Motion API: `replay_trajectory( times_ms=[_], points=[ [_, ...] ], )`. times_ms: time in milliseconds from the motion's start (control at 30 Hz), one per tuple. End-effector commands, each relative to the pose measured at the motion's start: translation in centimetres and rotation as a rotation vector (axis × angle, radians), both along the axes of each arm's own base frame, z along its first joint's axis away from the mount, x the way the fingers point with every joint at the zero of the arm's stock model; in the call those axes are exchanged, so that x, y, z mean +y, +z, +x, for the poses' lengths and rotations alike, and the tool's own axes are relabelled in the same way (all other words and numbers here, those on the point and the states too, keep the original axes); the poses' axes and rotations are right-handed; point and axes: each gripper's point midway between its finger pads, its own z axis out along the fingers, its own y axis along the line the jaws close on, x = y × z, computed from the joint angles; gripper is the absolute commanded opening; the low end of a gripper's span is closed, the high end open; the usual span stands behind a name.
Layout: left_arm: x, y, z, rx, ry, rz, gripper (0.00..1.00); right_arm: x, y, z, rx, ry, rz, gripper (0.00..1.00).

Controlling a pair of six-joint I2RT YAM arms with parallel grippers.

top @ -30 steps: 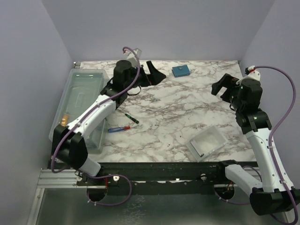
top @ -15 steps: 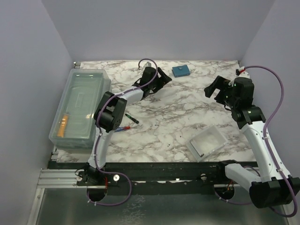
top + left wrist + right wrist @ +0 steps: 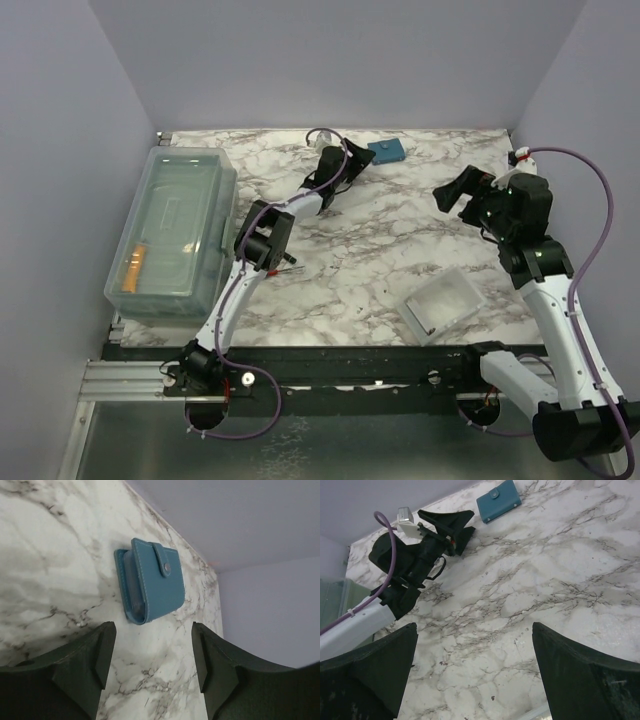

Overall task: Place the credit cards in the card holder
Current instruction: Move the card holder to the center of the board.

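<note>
The card holder (image 3: 385, 151), a small teal-blue wallet snapped closed with its tab, lies flat near the table's back edge. In the left wrist view the card holder (image 3: 152, 580) sits just ahead of my left gripper (image 3: 151, 645), which is open and not touching it. From above, my left gripper (image 3: 360, 160) reaches in from the holder's left. My right gripper (image 3: 452, 192) hovers open and empty over the right side of the table, and in its own view the right gripper (image 3: 475, 645) frames bare marble. A golden-orange piece lies inside the clear bin.
A large clear plastic bin (image 3: 170, 200) stands along the left edge. A shallow white tray (image 3: 443, 303) lies at the front right. A dark-handled tool (image 3: 288, 256) and a red-and-blue screwdriver (image 3: 272, 274) lie partly under my left arm. Walls close off the back and both sides.
My left arm has stretched out from beside the bin along the back of the table, bringing its gripper up to the card holder. My right gripper has shifted slightly left.
</note>
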Motion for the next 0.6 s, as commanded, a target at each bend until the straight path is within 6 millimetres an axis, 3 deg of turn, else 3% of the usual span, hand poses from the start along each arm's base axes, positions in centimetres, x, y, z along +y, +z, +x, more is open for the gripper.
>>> replay_trajectory(
  times_ms=[0, 100, 267, 467, 567],
  points=[
    [-1.5, -0.5, 2.1, -0.089, 0.045, -0.037, 0.65, 0.2, 0.1, 0.2, 0.008, 0.005, 0.018, 1.0],
    [-1.6, -1.0, 3.1, -0.102, 0.083, -0.074, 0.61, 0.6, 0.0, 0.2, 0.025, 0.017, 0.036, 1.0],
    [-1.7, -2.8, 3.4, -0.098, 0.122, -0.071, 0.47, 1.5, 0.0, 0.2, 0.05, 0.056, 0.066, 1.0],
    [-2.2, -3.1, 3.1, -0.137, 0.107, 0.003, 0.27, 1.8, -0.5, 0.3, 0.095, 0.064, 0.084, 1.0],
    [-2.3, -3.1, 3.1, -0.146, 0.098, 0.021, 0.24, 2.0, -0.7, 0.2, 0.113, 0.068, 0.098, 1.0]
  ],
)
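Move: The card holder lies about 5 cm ahead of the left hand and 6 cm to its right, with its middle some 3 cm lower. The marble around it is bare. The nearest things are the green screwdriver, roughly 26 cm back and 23 cm to the left, and the white tray, about 40 cm back and 18 cm to the right. From the right hand the card holder is some 35 cm ahead, 13 cm to the left and 24 cm below. The left fingers come around the card holder's near-left corner, one on each side of the flap's edge, and narrow from well open to about a quarter open. To get there the hand goes roughly 3 cm forward and 2 cm right, then sinks 1.5 cm or so while the forward travel dies away. The fingertips tilt up by about 10 degrees. Whether the pads already press on it can't be seen. ##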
